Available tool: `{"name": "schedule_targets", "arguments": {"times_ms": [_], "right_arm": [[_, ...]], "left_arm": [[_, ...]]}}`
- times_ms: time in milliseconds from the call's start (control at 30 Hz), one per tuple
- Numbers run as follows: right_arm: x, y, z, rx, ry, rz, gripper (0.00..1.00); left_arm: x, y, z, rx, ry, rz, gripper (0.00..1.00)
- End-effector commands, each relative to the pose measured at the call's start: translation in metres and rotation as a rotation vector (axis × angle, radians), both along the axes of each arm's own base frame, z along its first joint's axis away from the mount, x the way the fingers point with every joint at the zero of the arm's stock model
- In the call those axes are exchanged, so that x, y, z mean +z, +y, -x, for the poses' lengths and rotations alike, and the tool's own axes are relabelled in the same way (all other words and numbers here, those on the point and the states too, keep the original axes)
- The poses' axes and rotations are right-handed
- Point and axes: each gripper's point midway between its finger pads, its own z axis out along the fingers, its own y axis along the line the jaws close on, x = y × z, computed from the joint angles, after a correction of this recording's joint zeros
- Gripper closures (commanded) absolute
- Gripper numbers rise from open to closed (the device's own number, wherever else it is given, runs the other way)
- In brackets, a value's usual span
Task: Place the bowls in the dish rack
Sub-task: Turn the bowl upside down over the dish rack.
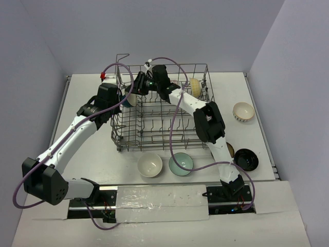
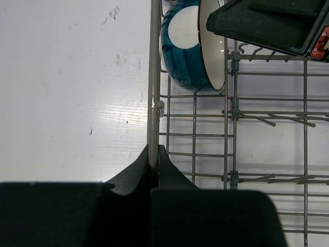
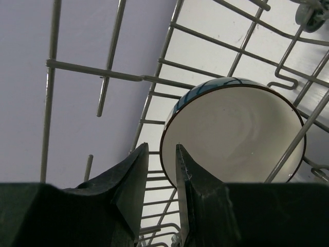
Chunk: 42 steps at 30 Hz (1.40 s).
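The dish rack stands mid-table. A blue bowl with a cream inside stands on edge at the rack's back left corner. My left gripper is shut on the rack's left side wire, and the left wrist view shows the wire pinched between its jaws just below the blue bowl. My right gripper reaches into the rack. Its jaws straddle the blue bowl's rim, with light showing beside the rim. A cream bowl leans at the rack's back right.
In front of the rack sit a white bowl and a pale green bowl. A black bowl and a brown bowl lie near the right arm's base. A patterned bowl sits at the right. Walls close in the table.
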Motion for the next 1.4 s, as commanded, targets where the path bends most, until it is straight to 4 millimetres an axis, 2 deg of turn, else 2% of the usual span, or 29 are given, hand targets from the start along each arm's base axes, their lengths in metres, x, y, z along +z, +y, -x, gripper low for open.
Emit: {"name": "schedule_targets", "arguments": {"times_ms": [0,200,267,667,767,900,1100,1133,1200,1233,1367], "right_arm": [[0.031,0.007,0.000,0.031,-0.075,-0.043,0.64],[0.023,0.012,-0.001,0.049,-0.064,-0.043,0.64],[0.015,0.015,-0.001,0.057,-0.048,-0.037,0.64],[0.000,0.023,0.003,0.070,-0.034,-0.012,0.64],[-0.004,0.025,0.004,0.081,-0.024,-0.019,0.74],[-0.009,0.028,0.007,0.090,-0.010,-0.028,1.00],[-0.006,0.020,0.007,0.069,-0.036,0.001,1.00],[0.001,0.019,0.009,0.068,-0.047,-0.001,1.00],[-0.002,0.012,0.008,0.058,-0.046,0.011,1.00],[0.007,0.008,0.008,0.053,-0.061,0.006,1.00],[0.003,-0.008,0.008,0.037,-0.057,0.025,1.00]], "left_arm": [[0.008,-0.011,-0.001,-0.016,-0.013,0.013,0.99],[0.008,-0.001,0.001,0.019,-0.017,-0.025,0.99],[0.008,0.000,0.000,0.024,-0.016,-0.030,1.00],[0.007,0.004,0.004,0.033,-0.007,-0.048,1.00],[0.005,0.007,0.005,0.041,-0.005,-0.057,1.00],[0.007,0.010,0.006,0.049,-0.007,-0.070,1.00],[0.010,0.020,0.008,0.071,-0.015,-0.074,1.00],[0.010,0.023,0.008,0.078,-0.016,-0.073,1.00],[0.009,0.029,0.008,0.088,-0.011,-0.074,1.00],[0.010,0.031,0.008,0.091,-0.014,-0.072,1.00],[0.012,0.040,0.009,0.107,-0.021,-0.065,1.00]]}}
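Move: The blue bowl stands on edge in the rack's left end, its opening towards the right hand, about 3 cm left of that hand, 4 cm back and 4 cm below. The rack's left rail runs some 8 cm to the hand's left, 3 cm back at its nearest stretch; the yellow bowl lies roughly 27 cm to the right, about level fore and aft. From the left hand, already shut on the rail, the blue bowl is about 6 cm ahead, 6 cm right and a little lower. With the left still gripping the rail, the right rises leftward, dips some 3 cm, and pinches the blue bowl's rim. ##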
